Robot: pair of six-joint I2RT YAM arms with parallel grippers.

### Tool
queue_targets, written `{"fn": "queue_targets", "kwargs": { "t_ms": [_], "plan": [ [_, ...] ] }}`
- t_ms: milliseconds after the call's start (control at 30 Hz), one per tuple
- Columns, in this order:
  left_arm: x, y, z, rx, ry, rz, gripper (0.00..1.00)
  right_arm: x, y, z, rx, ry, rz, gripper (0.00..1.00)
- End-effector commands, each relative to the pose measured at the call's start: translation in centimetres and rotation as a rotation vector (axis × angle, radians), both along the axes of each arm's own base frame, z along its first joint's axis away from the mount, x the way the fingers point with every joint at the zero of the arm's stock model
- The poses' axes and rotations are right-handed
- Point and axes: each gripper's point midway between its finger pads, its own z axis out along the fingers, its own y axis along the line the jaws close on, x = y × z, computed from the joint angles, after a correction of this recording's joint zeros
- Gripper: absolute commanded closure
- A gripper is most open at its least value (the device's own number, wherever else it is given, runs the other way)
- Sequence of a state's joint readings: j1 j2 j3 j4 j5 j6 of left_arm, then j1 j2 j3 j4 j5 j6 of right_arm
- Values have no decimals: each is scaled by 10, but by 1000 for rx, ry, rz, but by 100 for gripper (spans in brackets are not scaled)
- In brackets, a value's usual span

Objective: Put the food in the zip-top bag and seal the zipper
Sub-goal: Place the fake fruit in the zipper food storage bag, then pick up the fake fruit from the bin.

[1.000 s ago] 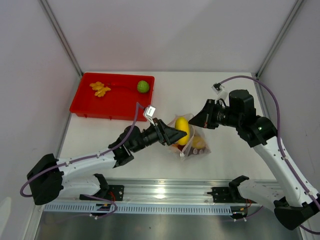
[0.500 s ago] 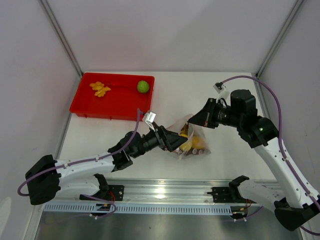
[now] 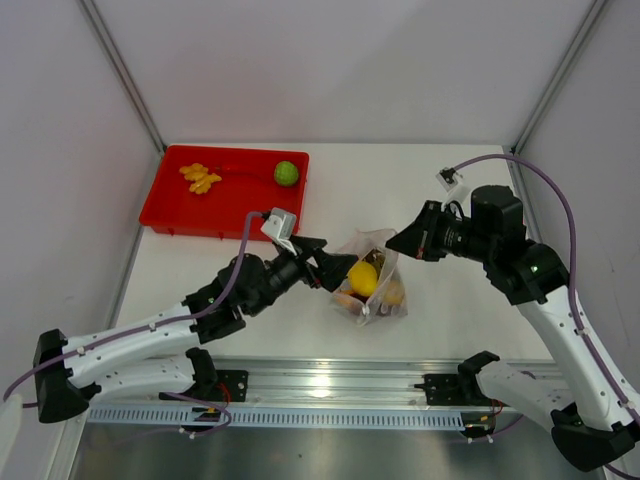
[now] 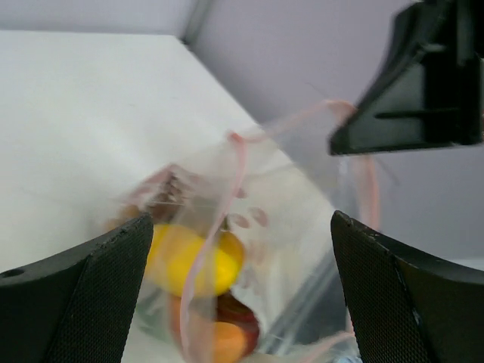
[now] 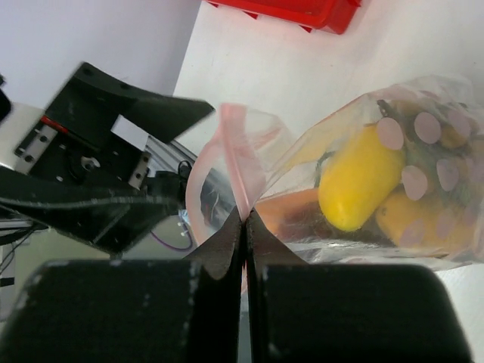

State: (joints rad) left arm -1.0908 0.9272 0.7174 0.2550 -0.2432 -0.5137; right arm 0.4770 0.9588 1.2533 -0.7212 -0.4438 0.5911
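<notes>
The clear zip-top bag (image 3: 372, 285) rests on the table's near middle, holding a yellow fruit (image 3: 363, 278) and orange pieces. My right gripper (image 3: 392, 243) is shut on the bag's pink zipper (image 5: 236, 151) and holds the mouth up. In the right wrist view the yellow food (image 5: 359, 178) shows through the bag (image 5: 423, 151). My left gripper (image 3: 338, 258) stands open just left of the mouth, with nothing between its fingers. Its wrist view looks into the bag (image 4: 280, 219) at the yellow fruit (image 4: 193, 261). A green lime (image 3: 286, 173) and orange pieces (image 3: 201, 178) lie in the tray.
The red tray (image 3: 225, 210) sits at the back left of the table. Grey walls close in the back and both sides. The metal rail (image 3: 330, 385) with the arm bases runs along the near edge.
My left gripper let go of the yellow fruit inside the bag, opened wide and drew back to the left. My right gripper kept its hold on the zipper and shifted slightly right.
</notes>
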Motion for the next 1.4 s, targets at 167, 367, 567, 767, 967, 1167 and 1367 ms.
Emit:
{"fn": "queue_targets", "kwargs": {
  "t_ms": [167, 367, 567, 767, 967, 1167, 1367],
  "plan": [
    [71, 60, 3, 390, -64, 349, 0, -3, -18, 11, -56, -101, -37, 100],
    [131, 110, -11, 471, 163, 423, 1, -4, -26, 7, -101, -122, -45, 100],
    [193, 130, -38, 506, 310, 497, 0, -3, -29, 0, -134, -140, -44, 100],
    [262, 129, -45, 411, 406, 516, 1, -1, -31, -9, -159, -141, -42, 100],
    [324, 146, -77, 377, 494, 596, 1, 1, -35, -18, -183, -136, -48, 100],
    [368, 168, -102, 254, 621, 646, 1, 4, -32, -28, -181, -122, -32, 100],
    [392, 172, -139, 116, 806, 669, 3, 8, -28, -41, -168, -91, -19, 100]
  ]
}}
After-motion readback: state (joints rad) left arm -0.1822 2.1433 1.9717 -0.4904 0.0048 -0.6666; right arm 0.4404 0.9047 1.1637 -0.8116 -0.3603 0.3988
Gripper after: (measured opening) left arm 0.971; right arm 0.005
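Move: The green fake fruit in the red tray lies some 40 cm ahead of my empty left hand, about 17 cm to its left and 27 cm below. In the same tray, the orange-yellow cluster lies about 22 cm left of the green fruit and some 2 cm nearer. The zip-top bag is about 7 cm ahead, 5 cm right and 20 cm below my left hand. From my right hand, the green fruit is about 38 cm ahead, 23 cm left and 29 cm down. I sweep my open left hand away from the bag, forward about 39 cm and leftward 18 cm; after a nearly level start it sinks some 13 cm, over the tray towards the green fruit, the wrist swinging round to point forward and down. My right hand keeps its pinch on the bag's pink lip, easing about 5 cm down and 3 cm right, fingers tipping lower. ##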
